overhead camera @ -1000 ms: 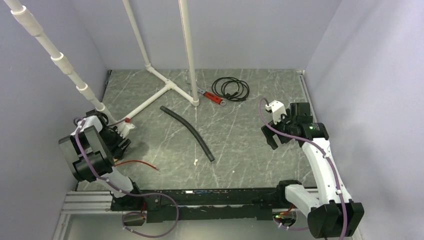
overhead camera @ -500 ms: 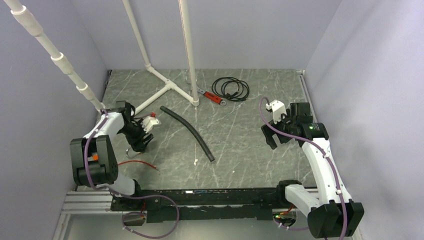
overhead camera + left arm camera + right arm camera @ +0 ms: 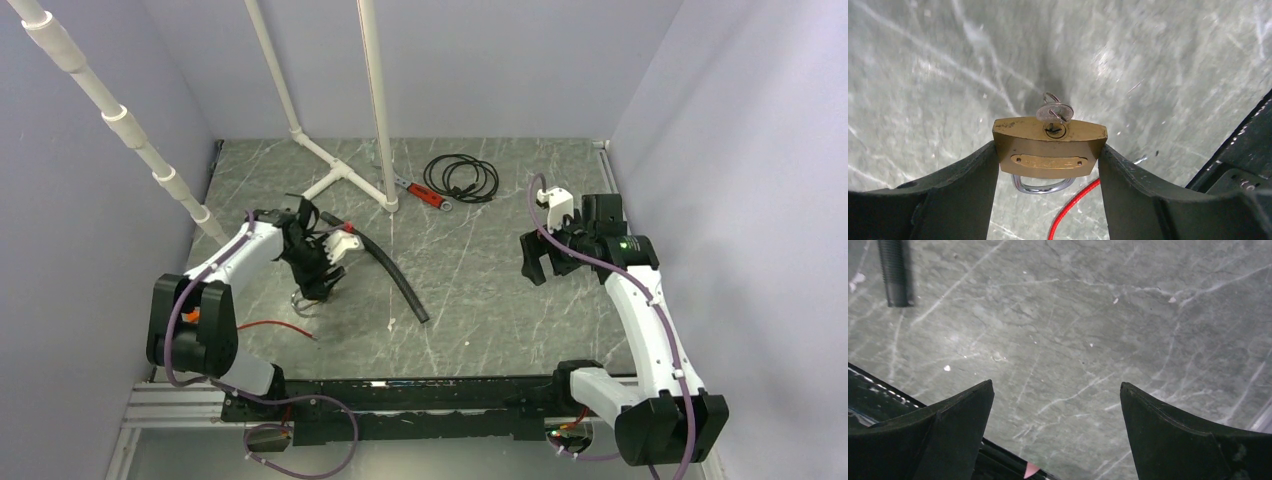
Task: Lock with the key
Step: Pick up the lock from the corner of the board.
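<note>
In the left wrist view a brass padlock [image 3: 1050,150] sits clamped by its two ends between my left gripper's [image 3: 1048,146] dark fingers. A silver key [image 3: 1053,112] sticks out of the keyhole on its near face, and the chrome shackle [image 3: 1040,186] points away from the wrist. From above, the left gripper [image 3: 312,285] hangs over the left-middle of the table, next to the black hose. My right gripper [image 3: 540,262] hovers at the right side, well apart from the padlock. Its jaws stand wide with only bare table between them [image 3: 1055,385].
A black hose [image 3: 378,265] lies diagonally mid-table; its end [image 3: 895,270] shows in the right wrist view. A red wire [image 3: 275,325] lies near the left front. A coiled black cable [image 3: 460,177], a red-handled tool [image 3: 425,193] and a white pipe frame [image 3: 340,172] sit at the back.
The left arm has swung from the left wall rightward to the hose, carrying the padlock. The right gripper has shifted slightly back and turned.
</note>
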Controlling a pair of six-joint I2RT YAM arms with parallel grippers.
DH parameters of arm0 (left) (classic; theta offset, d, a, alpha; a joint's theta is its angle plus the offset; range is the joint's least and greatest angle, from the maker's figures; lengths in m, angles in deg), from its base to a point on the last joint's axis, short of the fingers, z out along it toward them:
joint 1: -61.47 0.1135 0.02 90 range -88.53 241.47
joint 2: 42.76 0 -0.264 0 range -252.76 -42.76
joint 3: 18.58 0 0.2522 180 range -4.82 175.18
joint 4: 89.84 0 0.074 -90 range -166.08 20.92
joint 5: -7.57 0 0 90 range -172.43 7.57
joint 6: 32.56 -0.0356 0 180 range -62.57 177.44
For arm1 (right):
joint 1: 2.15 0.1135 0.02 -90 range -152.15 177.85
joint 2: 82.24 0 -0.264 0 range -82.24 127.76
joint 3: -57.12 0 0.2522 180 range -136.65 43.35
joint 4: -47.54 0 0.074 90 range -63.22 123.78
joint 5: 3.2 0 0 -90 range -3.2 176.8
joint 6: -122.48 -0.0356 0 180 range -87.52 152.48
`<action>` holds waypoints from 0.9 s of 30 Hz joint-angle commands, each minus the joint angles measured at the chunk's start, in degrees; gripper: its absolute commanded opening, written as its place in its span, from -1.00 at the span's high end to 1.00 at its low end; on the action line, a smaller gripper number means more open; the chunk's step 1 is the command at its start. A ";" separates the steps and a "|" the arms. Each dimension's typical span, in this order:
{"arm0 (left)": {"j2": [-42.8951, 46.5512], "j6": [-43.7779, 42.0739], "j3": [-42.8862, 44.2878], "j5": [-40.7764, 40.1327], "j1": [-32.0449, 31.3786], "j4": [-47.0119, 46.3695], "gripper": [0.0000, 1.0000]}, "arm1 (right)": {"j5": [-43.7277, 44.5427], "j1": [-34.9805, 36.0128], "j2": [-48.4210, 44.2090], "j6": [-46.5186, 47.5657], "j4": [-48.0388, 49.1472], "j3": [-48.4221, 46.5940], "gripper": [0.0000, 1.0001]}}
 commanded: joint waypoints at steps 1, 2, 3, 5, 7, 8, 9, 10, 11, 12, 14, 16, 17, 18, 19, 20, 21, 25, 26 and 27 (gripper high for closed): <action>0.78 5.17 4.22 1.32 -6.42 -0.98 0.40 | -4.58 0.18 0.89 -5.42 2.68 -2.86 -0.99; 0.52 5.96 4.83 0.96 -7.99 -1.15 0.41 | -5.06 0.16 1.04 -6.05 2.93 -2.80 -0.99; 0.31 6.72 5.38 0.62 -9.71 -1.34 0.41 | -5.59 0.15 1.21 -6.88 3.20 -2.73 -0.99; -0.20 8.06 6.84 -0.04 -12.85 -1.56 0.42 | -6.82 0.18 1.82 -8.86 3.81 -2.57 -0.99; -1.07 9.59 8.48 -0.03 -15.53 -1.50 0.43 | -8.72 0.15 2.47 -11.23 4.68 -2.22 -0.99; -1.58 10.39 9.40 0.18 -16.76 -1.64 0.45 | -9.82 0.16 2.90 -12.60 5.10 -1.98 -0.99; -2.08 11.21 10.13 0.36 -17.88 -1.82 0.45 | -11.05 0.20 3.39 -14.15 5.57 -1.74 -0.99; -2.45 11.67 10.82 0.43 -19.19 -2.07 0.45 | -12.75 0.20 4.04 -15.61 6.10 -1.54 -0.99; -2.77 12.05 11.43 0.25 -20.57 -2.46 0.46 | -14.12 0.16 4.67 -17.52 6.93 -1.21 -0.99; -3.04 12.45 11.99 0.10 -21.81 -2.91 0.47 | -15.54 0.18 5.40 -19.36 7.75 -1.00 -0.99; -3.96 13.55 13.61 0.35 -24.16 -3.62 0.47 | -18.77 0.16 6.97 -23.90 9.78 -0.40 -0.99; -5.67 14.95 16.34 0.34 -26.05 -4.34 0.48 | -21.90 0.15 8.26 -28.68 12.77 1.00 -0.99; -6.59 15.75 17.82 0.34 -26.88 -4.56 0.49 | -23.25 0.16 9.02 -31.26 14.50 1.81 -0.99; -7.80 16.44 19.29 0.31 -27.71 -4.55 0.49 | -24.83 0.17 9.61 -33.73 16.38 2.81 -0.99; -8.87 16.90 21.07 0.41 -28.53 -4.37 0.49 | -26.35 0.22 10.20 -36.39 18.50 3.91 -0.99; -10.53 17.43 22.64 0.24 -29.77 -4.24 0.50 | -27.64 0.16 10.94 -39.45 20.89 4.90 -0.99; -11.65 17.84 24.20 0.06 -30.68 -4.27 0.51 | -28.78 0.20 11.39 -41.49 22.91 5.89 -0.99; -15.99 18.79 30.23 -0.70 -33.59 -4.38 0.53 | -31.21 0.79 13.29 -46.65 28.48 9.24 -0.99; -17.11 19.01 31.35 -0.83 -34.25 -4.50 0.53 | -31.59 1.16 13.89 -47.49 29.45 9.71 -0.99; -18.20 19.23 32.54 -1.00 -34.71 -4.81 0.53 | -31.85 1.59 14.40 -48.42 30.59 10.22 -0.99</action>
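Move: The lock, keys hanging from its keyhole, is already between the left fingers and clear of the table. The open right gripper it travels towards is roughly 50 cm to the left hand's right, about level fore and aft and some 11 cm higher. From the left hand, the black hose's middle lies 15 cm right and 9 ahead, the red cord 9 cm left and 7 back, both about 7 below. From the right hand, the lock is some 50 cm left, level fore and aft, 11 lower. Still pinching the lock by its sides, the left hand sweeps it about 20 cm to the right, over the black hose and towards the right gripper, rising some 5 cm and turning slightly clockwise. The right hand, empty and wide open, comes about 10 cm left to meet it, sinking a little late on while its wrist swings the fingers up from steeply down to point leftwards at the lock. ##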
